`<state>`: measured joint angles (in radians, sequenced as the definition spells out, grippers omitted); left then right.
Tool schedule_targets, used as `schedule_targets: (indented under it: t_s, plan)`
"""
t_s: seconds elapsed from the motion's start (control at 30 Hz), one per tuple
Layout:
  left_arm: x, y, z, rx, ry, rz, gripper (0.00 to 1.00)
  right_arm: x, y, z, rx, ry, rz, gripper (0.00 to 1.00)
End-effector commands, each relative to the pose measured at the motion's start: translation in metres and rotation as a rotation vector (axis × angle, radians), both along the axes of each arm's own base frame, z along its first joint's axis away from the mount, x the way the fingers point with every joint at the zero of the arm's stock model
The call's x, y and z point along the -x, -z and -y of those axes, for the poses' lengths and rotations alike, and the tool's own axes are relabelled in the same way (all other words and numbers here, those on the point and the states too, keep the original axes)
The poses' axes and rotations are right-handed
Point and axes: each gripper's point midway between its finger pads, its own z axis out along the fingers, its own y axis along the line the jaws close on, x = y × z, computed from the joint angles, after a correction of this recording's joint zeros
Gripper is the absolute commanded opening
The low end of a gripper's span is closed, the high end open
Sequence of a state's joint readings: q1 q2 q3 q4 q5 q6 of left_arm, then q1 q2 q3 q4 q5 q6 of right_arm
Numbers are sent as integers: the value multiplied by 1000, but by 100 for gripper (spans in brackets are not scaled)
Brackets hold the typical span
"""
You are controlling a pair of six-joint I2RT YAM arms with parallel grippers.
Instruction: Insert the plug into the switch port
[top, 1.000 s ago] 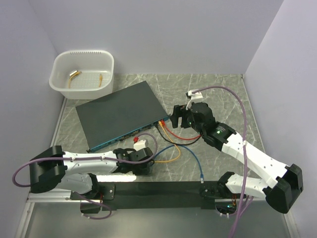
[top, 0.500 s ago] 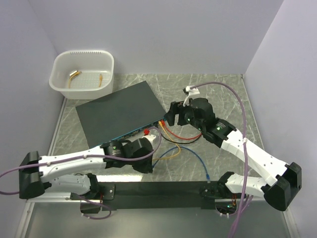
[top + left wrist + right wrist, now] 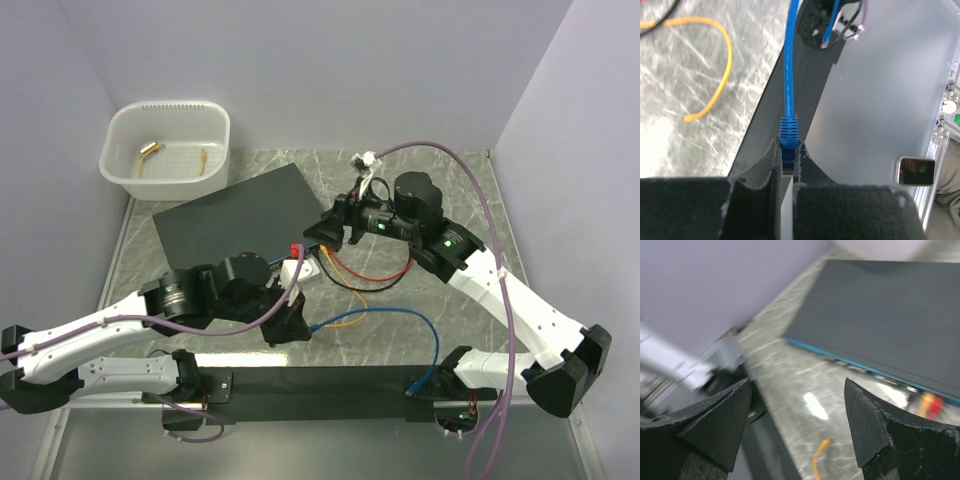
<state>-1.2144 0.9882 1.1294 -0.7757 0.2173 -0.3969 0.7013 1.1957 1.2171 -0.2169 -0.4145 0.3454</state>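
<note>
My left gripper [image 3: 788, 150] is shut on the blue plug [image 3: 788, 131], whose blue cable [image 3: 789, 60] runs straight away from the fingers. From above, the left gripper [image 3: 288, 325] sits just in front of the flat black switch [image 3: 235, 215], and the blue cable [image 3: 400, 316] loops right toward the right arm's base. The switch's teal face [image 3: 840, 358] carries a row of small ports [image 3: 856, 369], seen blurred in the right wrist view. My right gripper [image 3: 796, 390] is open and empty, hovering at the switch's near right corner [image 3: 330, 232].
A red cable [image 3: 372, 276] and an orange cable [image 3: 338, 319] lie on the marble top by the switch's front; their plugs [image 3: 930, 402] sit at the teal face. A white tub [image 3: 165, 148] stands at the back left. A black rail [image 3: 320, 382] runs along the near edge.
My left gripper closed on the blue plug and the arm swung round, dragging the blue cable into a wider loop. My right gripper moved back and left toward the switch's corner.
</note>
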Motion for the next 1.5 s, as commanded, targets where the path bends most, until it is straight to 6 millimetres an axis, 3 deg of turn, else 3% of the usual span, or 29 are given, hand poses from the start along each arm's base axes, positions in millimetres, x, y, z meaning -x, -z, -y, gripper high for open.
schedule_targets:
  t_s: [0.0, 0.07, 0.1, 0.27, 0.43, 0.47, 0.5, 0.67, 0.83, 1.17, 1.47]
  plan:
    - [6, -38, -3, 132, 105, 122, 0, 42, -36, 3, -132, -218, 108, 80]
    - [10, -44, -4, 160, 123, 132, 1, 51, -45, 15, -177, -250, 121, 77]
    - [11, -48, -6, 175, 126, 140, 0, 67, -45, 16, -192, -341, 123, 74]
    - [16, -56, -10, 207, 145, 135, 0, 100, -39, 22, -189, -526, 150, 65]
    - [26, -59, -12, 225, 178, 100, 0, 134, -19, 6, -111, -684, 123, 62]
    - [28, -60, -12, 231, 183, 92, 1, 133, -12, 0, -73, -685, 167, 62]
    - [32, -62, -12, 240, 201, 80, 0, 149, -8, -4, -33, -726, 145, 60]
    - [35, -65, -13, 270, 202, 60, 1, 146, 12, -17, 36, -700, 146, 57]
    - [39, -49, -15, 251, 213, 4, 0, 161, 20, -24, 85, -753, 153, 54]
    - [29, -24, -15, 218, 204, -40, 0, 175, 27, -27, 101, -795, 147, 51]
    - [18, -19, -18, 207, 177, -44, 0, 183, 56, -33, 195, -822, 94, 45]
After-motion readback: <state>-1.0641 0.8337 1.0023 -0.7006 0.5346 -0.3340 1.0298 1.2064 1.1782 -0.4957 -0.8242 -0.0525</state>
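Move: I hold the blue plug in my left hand. My open right hand is going for it: from there it lies about 19 cm back, 3 cm left and 8 cm lower; from my left hand those right fingers are 19 cm ahead, 3 cm right and 8 cm higher. The red and yellow plugs in the switch stand 10 cm ahead of my right hand, 1 cm right and 30 cm below it; the loose yellow plug is 10 cm back, 4 cm left, 32 cm below. I swing my right hand back some 18 cm to the blue plug, rising slightly before sinking about 6 cm net, turning some 45 degrees counter-clockwise and drawing the wide fingers about half shut around the cable just behind the plug. My left hand keeps its pinch, easing back and left about 2 cm after a short rise and dip, with a slight wrist turn. ##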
